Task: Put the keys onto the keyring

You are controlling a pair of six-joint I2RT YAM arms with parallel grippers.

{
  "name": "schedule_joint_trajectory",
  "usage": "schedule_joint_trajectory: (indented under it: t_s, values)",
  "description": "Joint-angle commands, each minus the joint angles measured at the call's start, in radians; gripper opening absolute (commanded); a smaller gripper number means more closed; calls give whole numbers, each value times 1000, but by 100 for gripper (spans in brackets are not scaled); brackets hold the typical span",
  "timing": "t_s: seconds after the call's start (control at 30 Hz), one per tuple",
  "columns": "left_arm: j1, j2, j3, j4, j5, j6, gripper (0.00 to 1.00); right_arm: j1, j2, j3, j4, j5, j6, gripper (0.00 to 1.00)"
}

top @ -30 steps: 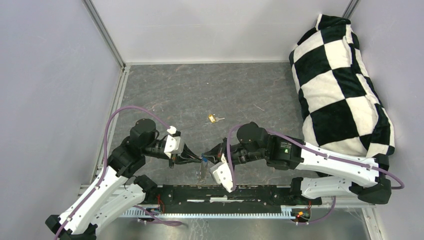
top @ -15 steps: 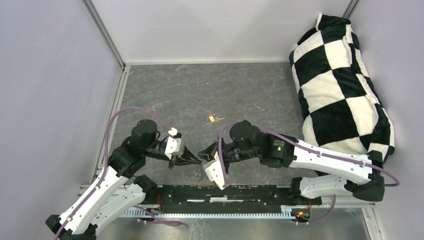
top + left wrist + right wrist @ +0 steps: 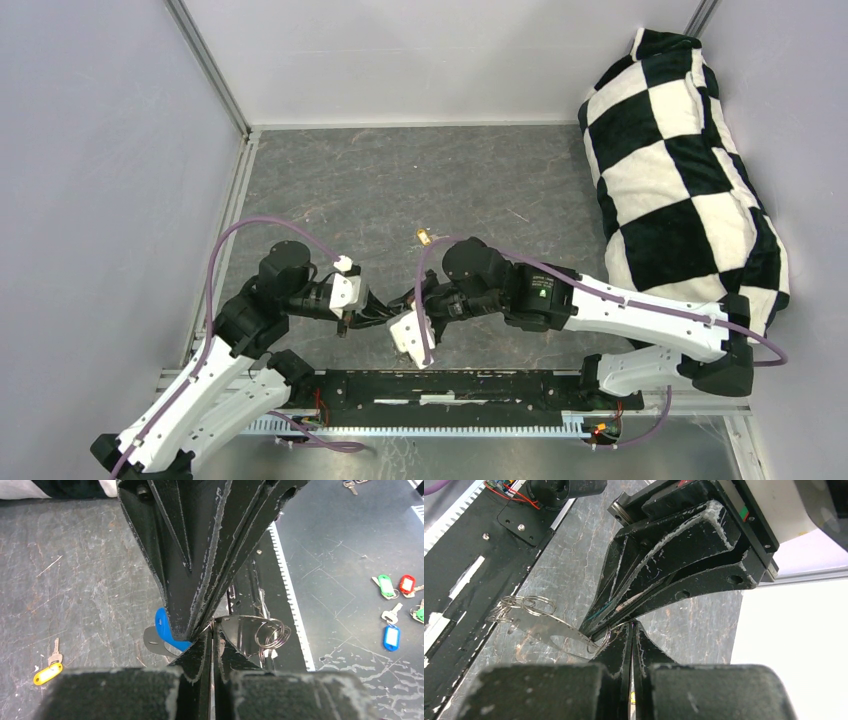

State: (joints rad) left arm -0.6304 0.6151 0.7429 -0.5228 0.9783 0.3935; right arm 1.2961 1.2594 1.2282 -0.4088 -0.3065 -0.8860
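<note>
My left gripper [image 3: 212, 635] and right gripper [image 3: 631, 626] meet tip to tip near the table's front edge, both shut. The keyring [image 3: 250, 618], a thin silver band, comes out between my left fingers and curves right to a bunch of wire rings [image 3: 271, 632]. In the right wrist view the keyring [image 3: 559, 625] runs left from the same meeting point. The blue key's head [image 3: 167, 630] sticks out just under the right gripper's fingertips and seems pinched there. The gold key [image 3: 424, 236] lies on the table behind my right arm; its yellow head [image 3: 47, 673] shows in the left wrist view.
A black-and-white checkered cushion [image 3: 680, 170] fills the right side of the table. A black rail [image 3: 450, 390] runs along the near edge below the grippers. Beyond that edge lie loose keys with green [image 3: 384, 586], red [image 3: 406, 584] and blue [image 3: 391, 637] tags.
My right arm has swung left and slightly away from me, pushing its gripper closer against the left one. The left arm has barely moved. Both grippers stayed shut.
</note>
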Motion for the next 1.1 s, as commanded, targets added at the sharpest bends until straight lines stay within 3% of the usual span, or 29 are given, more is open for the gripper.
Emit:
schedule_joint_trajectory:
  t_s: [0.0,0.17,0.33,0.57,0.77,1.07]
  values:
    - [-2,-13,3,121,-39,-27,2,20,42,67,1,18,54,1]
    - [-2,-51,-26,187,-71,-74,2,19,58,94,-31,62,66,1]
    - [-2,-56,-33,206,-70,-86,2,18,86,165,-104,38,62,19]
    - [-2,-91,-46,197,-52,-79,2,4,109,279,-266,28,58,33]
    - [-2,-103,-45,193,-31,-74,2,-12,122,346,-348,25,66,40]
    - [-2,-118,-45,194,-6,-75,2,-38,155,435,-376,34,62,41]
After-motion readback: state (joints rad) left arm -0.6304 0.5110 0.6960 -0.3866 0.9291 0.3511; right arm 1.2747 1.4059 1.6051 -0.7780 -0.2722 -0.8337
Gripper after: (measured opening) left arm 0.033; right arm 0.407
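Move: The blue key's ring is still pinched in the shut right fingers. The blue key lies roughly 2 cm ahead of the left hand and 1 cm to its right. The left fingers hold the keyring, and that grip lies about 2 cm behind the right hand, 1 cm to its left and a little below. The loose rings hang some 4 cm behind the left hand. The yellow key lies on the table about 18 cm ahead of the left hand and 6 cm to its right. Ease both grippers forward together about 1 cm, the left one staying shut on the keyring. Then open the right fingers to nearly half, let go of the blue key's ring and lift the right gripper up and off by some 3.5 cm, its tips dipping slightly. Raise the left gripper about 2 cm with the keyring, letting it tilt a little. ##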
